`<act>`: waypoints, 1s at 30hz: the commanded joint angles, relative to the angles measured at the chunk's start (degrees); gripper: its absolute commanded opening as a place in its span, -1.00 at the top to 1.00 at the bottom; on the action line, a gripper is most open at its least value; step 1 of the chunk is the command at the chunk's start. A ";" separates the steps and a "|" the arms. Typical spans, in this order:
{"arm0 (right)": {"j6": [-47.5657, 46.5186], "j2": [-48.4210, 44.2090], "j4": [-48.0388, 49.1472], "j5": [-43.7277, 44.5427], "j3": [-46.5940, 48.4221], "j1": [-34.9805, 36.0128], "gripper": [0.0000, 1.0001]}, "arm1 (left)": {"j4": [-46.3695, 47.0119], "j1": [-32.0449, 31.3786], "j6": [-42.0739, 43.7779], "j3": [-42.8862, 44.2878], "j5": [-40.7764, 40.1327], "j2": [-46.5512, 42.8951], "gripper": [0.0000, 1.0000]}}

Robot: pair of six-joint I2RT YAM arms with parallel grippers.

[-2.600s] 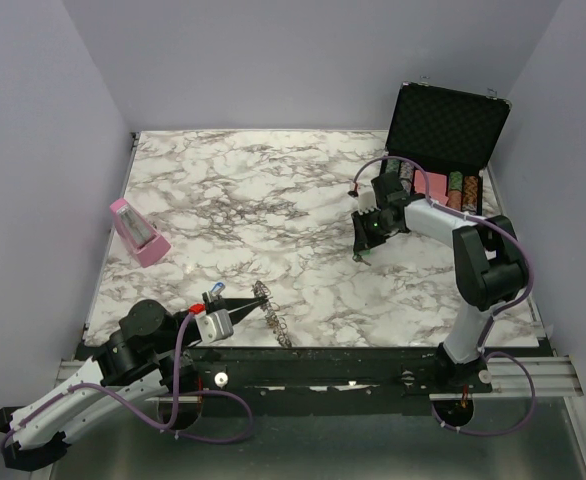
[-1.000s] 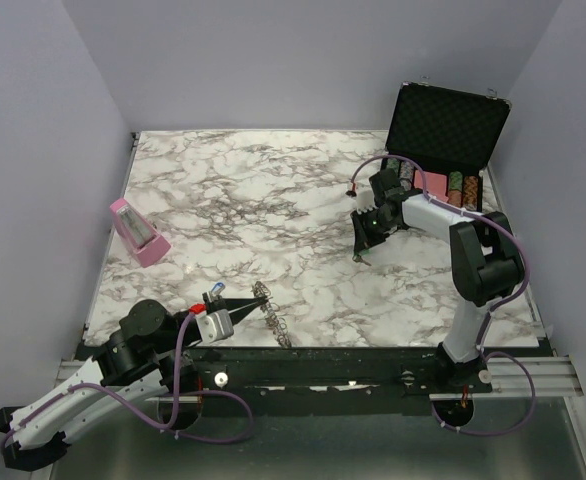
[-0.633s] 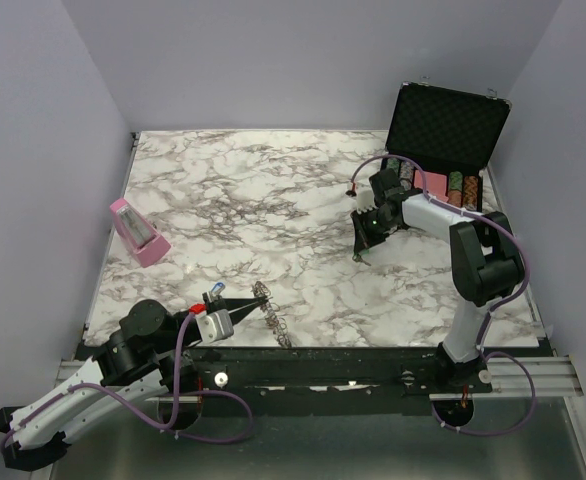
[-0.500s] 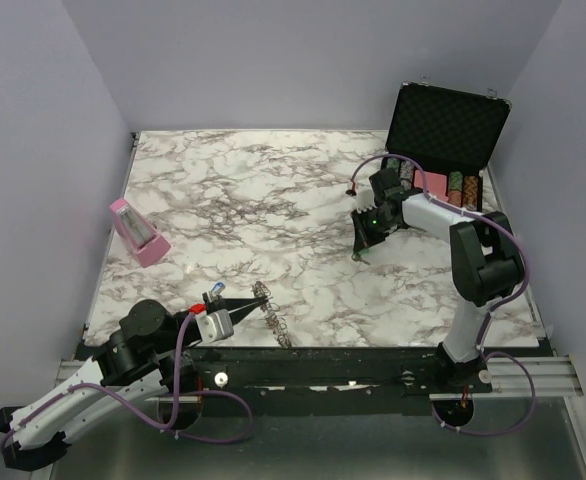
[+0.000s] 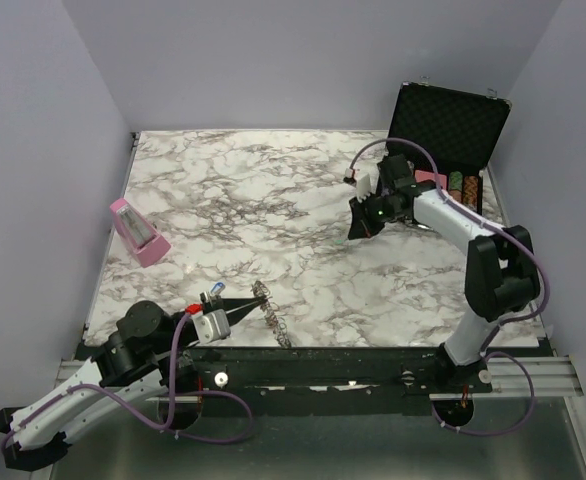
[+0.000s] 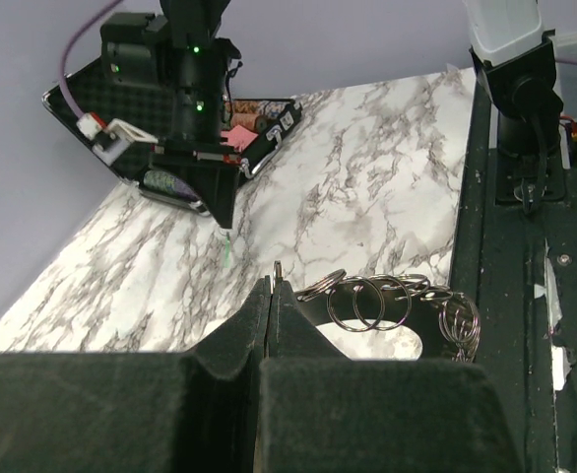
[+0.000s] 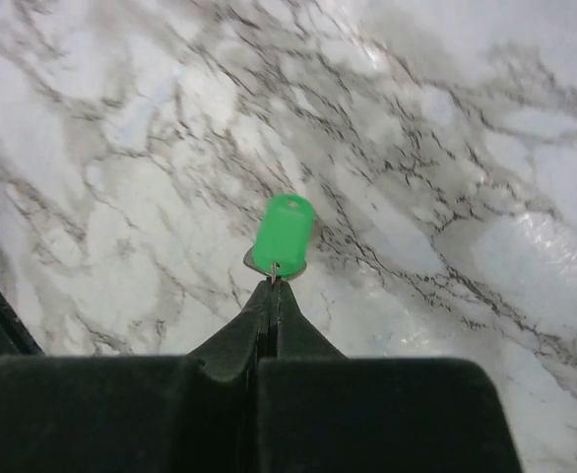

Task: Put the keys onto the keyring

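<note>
My right gripper (image 7: 272, 283) is shut on a small key with a green plastic head (image 7: 285, 235), pinched by its thin metal edge and held just above the marble table (image 5: 273, 200). In the top view this gripper (image 5: 354, 236) hangs at the right rear. The left wrist view shows the green key (image 6: 227, 248) dangling below its tips. My left gripper (image 6: 272, 281) is shut on the keyring (image 6: 367, 301), a chain of thin silvery loops trailing right. From above, the keyring (image 5: 271, 310) lies near the front edge with the left gripper (image 5: 252, 303) at its left end. A blue-headed key shows beside the left gripper.
An open black case (image 5: 448, 125) holding striped poker chips (image 5: 461, 186) stands at the back right, just behind the right arm. A pink object (image 5: 138, 232) lies at the table's left. A black rail (image 5: 373, 360) runs along the near edge.
The right gripper has shut on the green key and risen from the table, shifting toward the back. The left gripper and keyring have not moved.
</note>
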 commanded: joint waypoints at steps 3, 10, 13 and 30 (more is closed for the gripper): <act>-20.07 -11.30 -6.89 -15.14 6.22 -0.46 0.99 | 5.76 -0.23 -2.36 1.72 0.76 -0.85 1.00; -46.43 -16.84 -25.34 -32.26 14.75 -0.55 0.99 | 10.06 -0.32 -2.54 5.33 1.99 2.13 1.00; -61.72 -20.09 -33.60 -41.94 12.66 -0.55 0.99 | 11.39 -0.32 -2.80 6.38 2.78 3.36 1.00; -111.33 -28.98 -49.62 -49.87 2.10 -0.37 0.99 | 15.25 -0.32 6.33 4.01 3.92 11.00 1.00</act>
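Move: Out ahead of the ring-holding left hand, the green key sits in the right fingertips, about 24 cm forward, 18 cm to the right and 21 cm lower. From the right hand, the keyring's middle is some 29 cm back, 17 cm left and 15 cm up. The blue key lies about 16 cm ahead, 16 cm left and 25 cm below the left hand; the chip case is 17 cm ahead and 21 cm right of the right hand, slightly below it. Carrying the still-pinched green key up and back towards the keyring, the right hand climbs about 22 cm steeply, then draws back some 16 cm, its wrist rolling and swinging the fingers from steeply down to nearly level, pointing left. The left hand keeps its closed grip on the ring and lifts it about 6 cm, fingertips tilting up slightly, then eases a little down and right. ##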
